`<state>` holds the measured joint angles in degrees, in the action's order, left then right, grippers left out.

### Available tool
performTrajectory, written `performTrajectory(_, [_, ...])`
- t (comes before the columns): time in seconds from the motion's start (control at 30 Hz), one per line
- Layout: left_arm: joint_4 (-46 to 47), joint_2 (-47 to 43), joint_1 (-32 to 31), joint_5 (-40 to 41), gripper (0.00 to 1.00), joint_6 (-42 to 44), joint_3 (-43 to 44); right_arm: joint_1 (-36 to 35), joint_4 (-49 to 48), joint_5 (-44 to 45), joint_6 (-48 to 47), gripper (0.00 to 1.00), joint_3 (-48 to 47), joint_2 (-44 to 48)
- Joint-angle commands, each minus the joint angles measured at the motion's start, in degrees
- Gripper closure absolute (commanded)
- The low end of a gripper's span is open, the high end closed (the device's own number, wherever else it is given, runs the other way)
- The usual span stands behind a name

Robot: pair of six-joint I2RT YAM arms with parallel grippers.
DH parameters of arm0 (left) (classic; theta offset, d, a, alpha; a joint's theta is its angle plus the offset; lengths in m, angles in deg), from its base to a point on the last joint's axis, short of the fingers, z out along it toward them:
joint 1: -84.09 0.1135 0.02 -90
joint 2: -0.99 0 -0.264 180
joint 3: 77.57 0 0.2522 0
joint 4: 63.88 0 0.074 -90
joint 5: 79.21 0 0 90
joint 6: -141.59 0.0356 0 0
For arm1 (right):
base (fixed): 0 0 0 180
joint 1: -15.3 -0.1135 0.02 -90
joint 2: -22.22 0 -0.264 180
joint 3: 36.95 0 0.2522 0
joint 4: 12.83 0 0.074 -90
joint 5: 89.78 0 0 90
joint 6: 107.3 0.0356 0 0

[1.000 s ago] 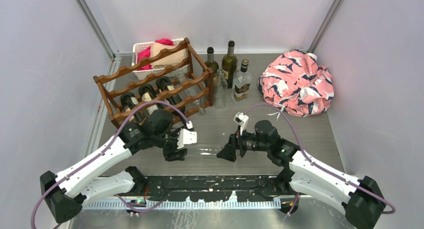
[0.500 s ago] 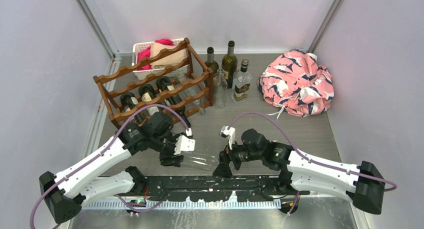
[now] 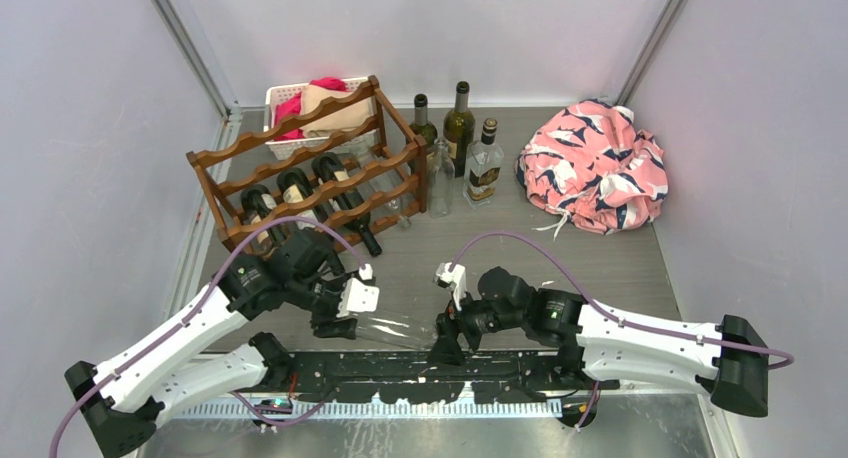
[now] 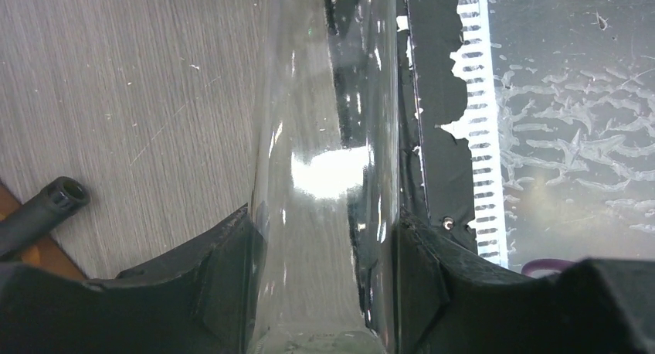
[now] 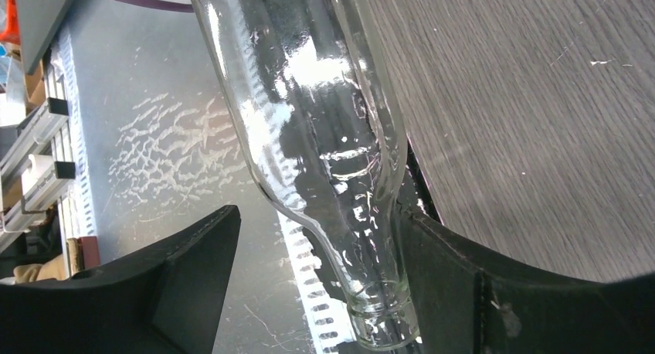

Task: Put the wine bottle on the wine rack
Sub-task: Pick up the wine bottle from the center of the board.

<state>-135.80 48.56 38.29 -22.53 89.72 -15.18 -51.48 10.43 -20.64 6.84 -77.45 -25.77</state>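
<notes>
A clear glass wine bottle (image 3: 395,328) lies level just above the table's near edge. My left gripper (image 3: 338,313) is shut on its body, and in the left wrist view both fingers press the glass (image 4: 324,161). My right gripper (image 3: 447,340) stands open around the bottle's neck (image 5: 363,238). The neck rests against one finger (image 5: 463,284), while the other finger (image 5: 193,261) is well apart. The dark reddish-brown wine rack (image 3: 300,168) stands at the back left, with dark bottles (image 3: 300,193) lying in its lower tiers.
Standing bottles (image 3: 459,118) cluster right of the rack, among them a clear one (image 3: 438,178) and a square one (image 3: 484,163). A pink patterned cloth (image 3: 597,165) is heaped at the back right. Behind the rack is a white basket (image 3: 285,96). A dark bottle's neck (image 4: 46,207) pokes out beside my left gripper.
Both arms have drawn toward the near edge, the left one carrying the bottle. The right gripper has turned to straddle the bottle's neck.
</notes>
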Motion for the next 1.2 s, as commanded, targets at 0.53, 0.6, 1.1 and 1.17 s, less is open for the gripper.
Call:
performTrajectory(0.53, [8.17, -1.61, 0.54, 1.65, 1.0, -0.96, -0.1, -1.9, 1.54, -2.96, 0.28, 0.77, -1.83, -2.5])
performTrajectory(0.6, [9.31, -1.56, 0.54, 2.45, 1.0, -1.27, -1.08, -1.84, 1.53, -2.66, 0.23, 0.93, -1.78, -1.39])
performTrajectory(1.1, [15.13, 6.26, 0.48, 5.93, 0.8, -2.81, -3.56, -1.86, 4.3, 5.82, 3.27, 0.99, 0.89, 12.65])
performTrajectory(1.17, [15.08, 8.19, 0.54, 5.8, 0.8, -2.8, -2.84, -1.84, 4.81, 6.2, 3.19, 0.99, 0.42, 10.17])
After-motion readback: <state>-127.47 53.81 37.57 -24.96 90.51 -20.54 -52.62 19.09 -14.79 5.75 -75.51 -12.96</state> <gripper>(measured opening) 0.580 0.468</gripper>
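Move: The clear bottle lies crosswise in the air, its base end already in the left fingers; its middle is about 10 cm to the right of the left hand and a couple of centimetres lower. From the right hand that middle is roughly 8 cm to the left and 1 cm ahead, the neck already between the open fingers. The wine rack stands some 28 cm ahead and 8 cm left of the left hand. A standing clear bottle is about 28 cm straight ahead of the right hand, the square bottle 30 cm ahead and 6 cm right. The clear bottle's neck is taken by the right hand, which sinks nearly 2 cm while its fingers close from wide to about half open around the neck and shoulder, then draws about 3 cm to the right and rises some 3 cm before easing down slightly. The left hand keeps its grip near the base, edges back a little, then lowers about 3 cm and follows nearly 2 cm to the right. ##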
